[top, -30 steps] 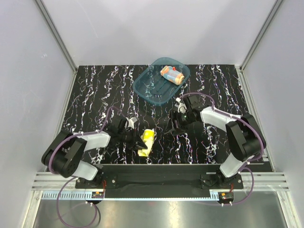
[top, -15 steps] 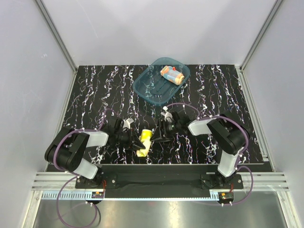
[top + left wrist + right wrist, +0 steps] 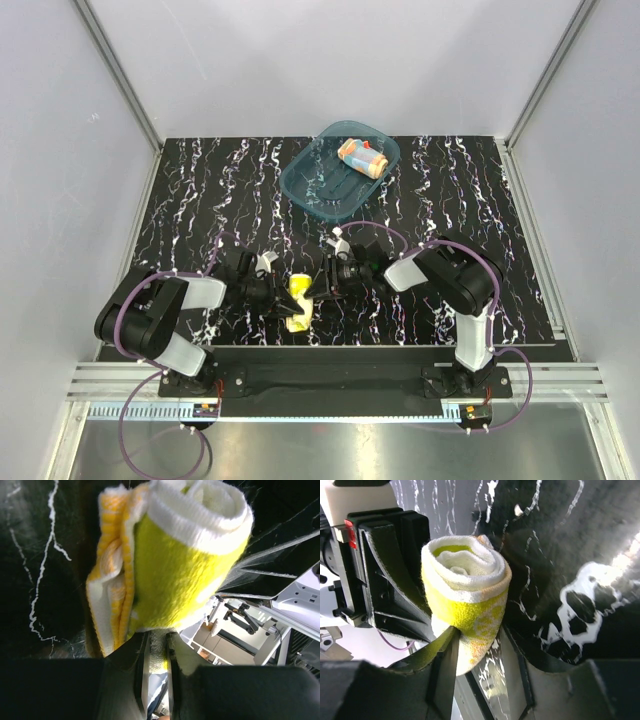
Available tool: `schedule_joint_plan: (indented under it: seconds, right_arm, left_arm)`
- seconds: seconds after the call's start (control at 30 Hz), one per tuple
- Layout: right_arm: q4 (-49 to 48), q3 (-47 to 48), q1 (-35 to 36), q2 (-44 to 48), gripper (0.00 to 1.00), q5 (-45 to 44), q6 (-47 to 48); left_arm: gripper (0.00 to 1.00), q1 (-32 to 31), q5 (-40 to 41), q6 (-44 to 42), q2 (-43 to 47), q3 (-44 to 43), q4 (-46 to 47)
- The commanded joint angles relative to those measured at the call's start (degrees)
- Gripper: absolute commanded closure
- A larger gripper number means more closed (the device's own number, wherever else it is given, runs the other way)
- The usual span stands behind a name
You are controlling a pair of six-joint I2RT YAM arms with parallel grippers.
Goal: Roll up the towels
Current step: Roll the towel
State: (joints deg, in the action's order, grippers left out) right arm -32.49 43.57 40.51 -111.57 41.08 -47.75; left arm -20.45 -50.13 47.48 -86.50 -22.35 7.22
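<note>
A bright yellow towel (image 3: 298,299), rolled up, is held near the table's front edge between both grippers. In the left wrist view my left gripper (image 3: 157,640) is shut on a lower fold of the roll (image 3: 185,565). From the top view that gripper (image 3: 279,300) sits just left of the roll. My right gripper (image 3: 318,290) straddles the roll's other end (image 3: 465,595). Its jaws (image 3: 479,640) stand open: one finger touches the cloth and a gap shows at the other. The other towel (image 3: 362,157), light blue with orange dots, lies rolled in the teal tub (image 3: 322,182).
The teal tub stands at the back centre of the black marbled table (image 3: 200,200). Grey walls and metal rails close in both sides and the back. The table's front edge runs just below the yellow roll.
My right arm has swung left to the yellow roll and its jaws have narrowed around it. My left gripper has kept its hold and barely moved.
</note>
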Motion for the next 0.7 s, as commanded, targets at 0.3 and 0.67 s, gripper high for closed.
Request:
schedule_joint_plan:
  seconds: [0.3, 0.67]
  right_arm:
    - [-16.7, -2.2, 3.5, -4.2, 1.00, -0.5, -6.1]
    - [2.6, 1.1, 3.5, 3.6, 1.00, -4.9, 3.2]
  left_arm:
    - [0.74, 0.4, 7.3, -1.4, -0.6, 3.1, -3.1]
    - [0.54, 0.3, 15.4, -3.2, 8.8, -0.7, -12.9]
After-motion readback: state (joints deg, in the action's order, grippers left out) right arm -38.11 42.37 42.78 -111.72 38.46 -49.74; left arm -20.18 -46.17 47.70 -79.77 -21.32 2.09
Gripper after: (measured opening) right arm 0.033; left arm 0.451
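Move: Between the two inward-pointing hands, the towel roll's middle lies about 3 cm left of the right hand and 3 cm back towards the base, level in height. From the left hand, which still pinches the roll's left side, that middle is some 3 cm to the right and 2 cm ahead. The blue bin sits some 33 cm ahead and 6 cm right of the right hand; the finished towel inside it is about 38 cm ahead and 11 cm right of that hand. Easing about 1 cm left into the side of the towel roll, the right fingers go from half open to practically shut, pinching a thin fold there, with the wrist tilting only a few degrees. The left fingers then spread from nearly closed to about half open, giving up their pinch, and that hand edges under 1 cm left, still beside the cloth. ##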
